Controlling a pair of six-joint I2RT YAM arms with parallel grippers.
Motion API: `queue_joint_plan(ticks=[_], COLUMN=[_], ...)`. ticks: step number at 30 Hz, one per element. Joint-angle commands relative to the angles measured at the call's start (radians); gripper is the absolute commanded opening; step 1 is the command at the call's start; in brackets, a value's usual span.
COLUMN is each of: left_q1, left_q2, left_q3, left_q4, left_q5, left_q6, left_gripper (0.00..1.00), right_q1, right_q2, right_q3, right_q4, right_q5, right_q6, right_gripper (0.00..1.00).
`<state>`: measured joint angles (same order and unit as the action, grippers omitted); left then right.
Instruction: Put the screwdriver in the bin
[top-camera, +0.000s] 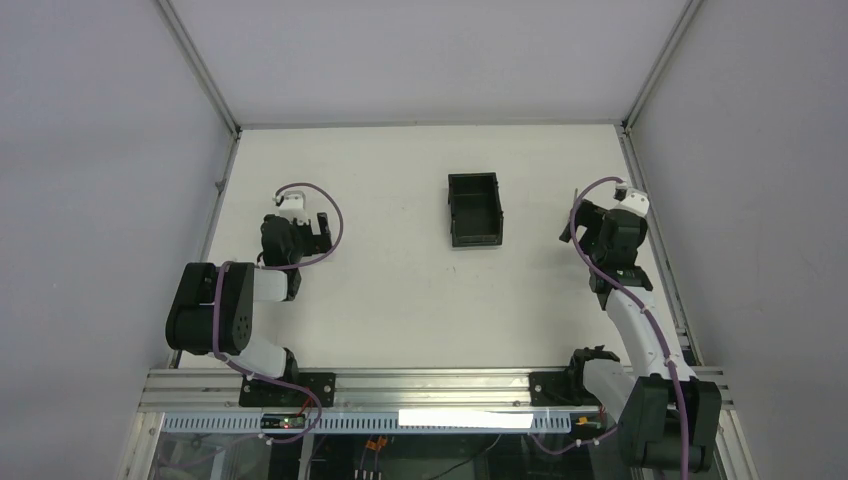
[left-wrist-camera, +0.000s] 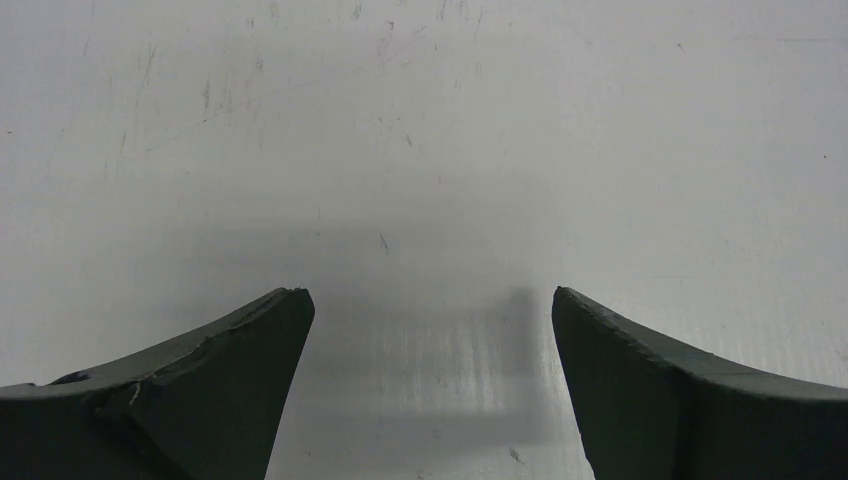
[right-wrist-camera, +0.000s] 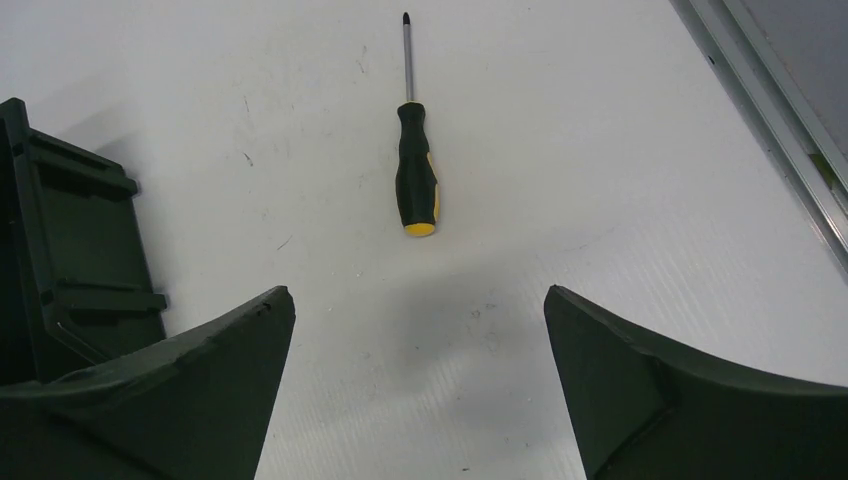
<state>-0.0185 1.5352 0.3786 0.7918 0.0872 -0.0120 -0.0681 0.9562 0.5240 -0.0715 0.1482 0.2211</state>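
Note:
The screwdriver (right-wrist-camera: 416, 175) lies flat on the white table, black handle with a yellow end toward me and the shaft pointing away. My right gripper (right-wrist-camera: 417, 292) hovers open just short of the handle, with nothing between its fingers. The black bin (top-camera: 473, 210) stands open-topped at the table's middle, and its wall (right-wrist-camera: 70, 250) shows at the left of the right wrist view. In the top view my right gripper (top-camera: 590, 228) is right of the bin and the screwdriver is hidden. My left gripper (left-wrist-camera: 428, 291) is open over bare table at the left (top-camera: 310, 232).
A metal rail (right-wrist-camera: 770, 100) runs along the table's right edge, close beside the right arm. Grey walls enclose the table on three sides. The arm bases sit on the frame at the near edge (top-camera: 430, 385).

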Motion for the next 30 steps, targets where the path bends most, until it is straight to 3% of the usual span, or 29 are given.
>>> queue_joint_plan(ticks=[1, 7, 11, 20, 27, 30], left_q1=[-0.001, -0.001, -0.001, -0.001, -0.001, -0.001], left_q2=[-0.026, -0.028, -0.026, -0.026, -0.027, -0.027], left_q3=[-0.003, -0.003, -0.003, -0.002, -0.003, -0.003], left_q4=[0.027, 0.028, 0.027, 0.027, 0.028, 0.027], left_q5=[0.002, 0.002, 0.002, 0.002, 0.001, 0.002], left_q6=[-0.002, -0.002, -0.002, -0.002, -0.002, -0.002], left_gripper=[0.99, 0.99, 0.99, 0.99, 0.99, 0.99], right_q1=[-0.004, -0.004, -0.004, -0.005, -0.019, -0.024], right_q2=[-0.033, -0.025, 0.065, 0.488, 0.802, 0.903], right_q3=[0.018, 0.109, 0.285, 0.777, 0.951, 1.028], right_q4=[0.037, -0.072, -0.254, -0.67, -0.708, -0.747], right_q5=[-0.01, -0.023, -0.023, -0.024, -0.037, -0.048], right_q6=[-0.002, 0.005, 0.023, 0.012, -0.032, -0.039], right_gripper=[0.99, 0.99, 0.99, 0.99, 0.99, 0.91])
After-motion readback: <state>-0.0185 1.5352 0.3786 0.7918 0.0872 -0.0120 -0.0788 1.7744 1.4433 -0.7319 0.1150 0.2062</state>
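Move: The screwdriver lies on the table about 8 cm ahead of the right hand, some 2 cm to its right and 11 cm below, handle end nearest. The black bin stands about 20 cm to the right hand's left, some 8 cm ahead and 9 cm lower. From the left hand, the screwdriver is about 55 cm to the right, roughly 3 cm farther out and 4 cm lower. Swing the open right gripper in an arch towards the screwdriver: lift it about 8 cm while starting forward, carry it some 10 cm forward in all, then drop it quickly back to slightly below its starting height. Tip the wrist down some 30 degrees so that the fingers point steeply at the table, and keep them wide open above the screwdriver, touching nothing. ##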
